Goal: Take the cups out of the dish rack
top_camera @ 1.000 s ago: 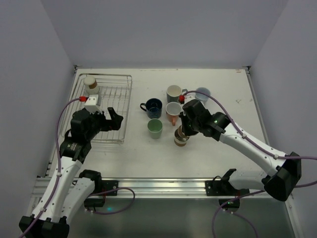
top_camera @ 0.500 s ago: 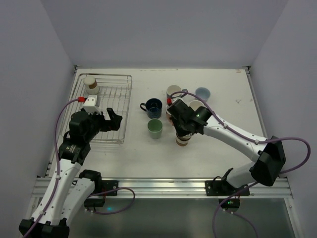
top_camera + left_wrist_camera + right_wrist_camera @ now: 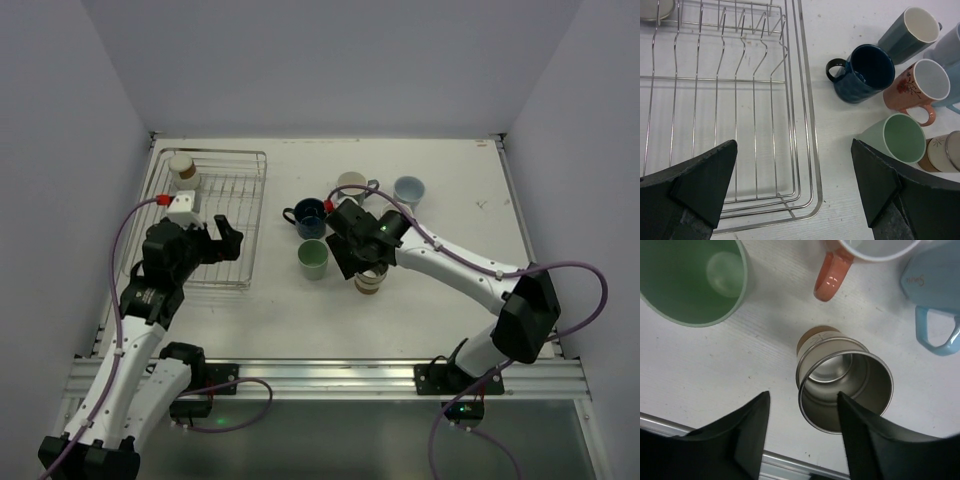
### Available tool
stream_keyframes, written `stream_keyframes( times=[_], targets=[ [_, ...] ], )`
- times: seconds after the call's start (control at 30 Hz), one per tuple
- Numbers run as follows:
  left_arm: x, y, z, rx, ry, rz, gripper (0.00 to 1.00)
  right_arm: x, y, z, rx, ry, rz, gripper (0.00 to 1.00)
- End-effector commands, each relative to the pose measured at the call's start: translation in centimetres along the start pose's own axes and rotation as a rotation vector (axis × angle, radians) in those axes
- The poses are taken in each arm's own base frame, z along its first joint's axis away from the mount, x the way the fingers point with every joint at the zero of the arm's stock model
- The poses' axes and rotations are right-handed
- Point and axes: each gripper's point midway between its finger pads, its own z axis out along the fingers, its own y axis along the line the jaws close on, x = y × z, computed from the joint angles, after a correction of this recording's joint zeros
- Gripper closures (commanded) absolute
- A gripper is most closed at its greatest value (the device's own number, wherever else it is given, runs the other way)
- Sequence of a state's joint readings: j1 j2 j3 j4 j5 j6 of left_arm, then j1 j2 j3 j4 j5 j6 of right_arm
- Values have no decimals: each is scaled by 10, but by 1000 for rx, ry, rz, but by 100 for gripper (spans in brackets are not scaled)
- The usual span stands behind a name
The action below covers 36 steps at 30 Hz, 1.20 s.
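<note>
The silver wire dish rack lies at the left, with one beige-and-brown cup in its far corner. My left gripper hovers open over the rack's near right corner, holding nothing. On the table stand a navy mug, a grey-green cup, a light blue mug, a mint green cup and a beige-and-brown tumbler. My right gripper is open above the upright tumbler, one finger outside its rim and one over its mouth. A salmon-pink mug shows in the left wrist view.
The cups cluster tightly mid-table under and around the right arm. The metal rail runs along the table's near edge, just in front of the tumbler. Grey walls close in the left, far and right sides.
My right gripper has begun to open above the beige-and-brown tumbler, which still stands on the table. The right wrist has swung left over the cups. The left arm has stayed put.
</note>
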State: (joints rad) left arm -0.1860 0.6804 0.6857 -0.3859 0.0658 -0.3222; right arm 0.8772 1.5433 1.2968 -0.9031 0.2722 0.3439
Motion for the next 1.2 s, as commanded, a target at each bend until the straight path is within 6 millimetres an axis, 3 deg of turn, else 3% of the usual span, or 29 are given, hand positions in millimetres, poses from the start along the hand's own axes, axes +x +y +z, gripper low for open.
stream_keyframes(
  times=[0.0, 0.1, 0.2, 0.23, 0.27, 0.3, 0.33, 0.4, 0.53, 0.67, 0.73, 0.77, 0.8, 0.9, 0.97, 1.17],
  targets=[
    [-17, 3, -1, -41, -30, -11, 0, -28, -1, -34, -33, -125, -9, 38],
    [-34, -5, 0, -16, -54, -28, 0, -41, 1, -55, -89, -224, 13, 25],
    [-53, -2, 13, -65, -64, -55, 0, -50, 4, -77, -163, -347, 47, 21],
    [-69, -2, 13, -83, -96, -72, 0, -41, 6, -73, -181, -348, 50, 21],
    [-78, 5, 16, -133, -120, -85, 0, -53, 8, -91, -233, -447, 85, 21],
    [-80, 11, 26, -168, -108, -93, 0, -52, 15, -95, -290, -478, 89, 21],
    [-92, 13, 29, -191, -134, -108, 0, -39, 19, -85, -317, -470, 93, 21],
    [-106, 28, 44, -269, -156, -130, 0, -49, 29, -106, -430, -596, 138, 21],
    [-125, 64, 80, -330, -158, -196, 0, -37, 44, -108, -571, -678, 157, 21],
    [-141, 110, 108, -421, -172, -193, 0, -32, 40, -116, -595, -756, 156, 21],
    [-139, 125, 130, -450, -143, -169, 0, -31, 39, -118, -601, -778, 152, 21],
    [-128, 137, 145, -480, -104, -164, 0, -30, 39, -117, -600, -780, 151, 21],
    [-136, 140, 150, -487, -113, -157, 0, -30, 39, -117, -602, -781, 151, 21],
    [-127, 160, 172, -537, -78, -120, 1, -28, 43, -112, -614, -774, 144, 21],
    [-117, 176, 183, -581, -57, -113, 1, -28, 43, -108, -611, -770, 144, 21],
    [-115, 202, 201, -631, -44, -113, 3, -27, 45, -104, -612, -764, 142, 21]
  ],
)
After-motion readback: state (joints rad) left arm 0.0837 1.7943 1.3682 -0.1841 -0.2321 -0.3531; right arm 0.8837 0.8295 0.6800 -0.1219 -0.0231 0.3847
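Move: From the left hand, the upside-down cup, last in the rack, lies roughly 31 cm ahead, 17 cm left and 14 cm below. The rack's middle is about 18 cm ahead, 9 cm left and 18 cm below. From the right hand, the steel-lined cup on the stack is about 1 cm ahead, 4 cm right and 5 cm below; the green cup is 6 cm ahead and 11 cm left, the orange mug some 15 cm straight ahead, both 8 cm below. The right fingers, already parted astride the steel-lined cup's rim, open further and come free, rising about 9 cm and drawing back while the wrist swings them up towards the left. The left hand, still open and touching nothing, travels some 24 cm forward and 14 cm left towards the rack's last cup, first rising, then sinking below its starting height as it turns about 30 degrees counter-clockwise and tips down. ##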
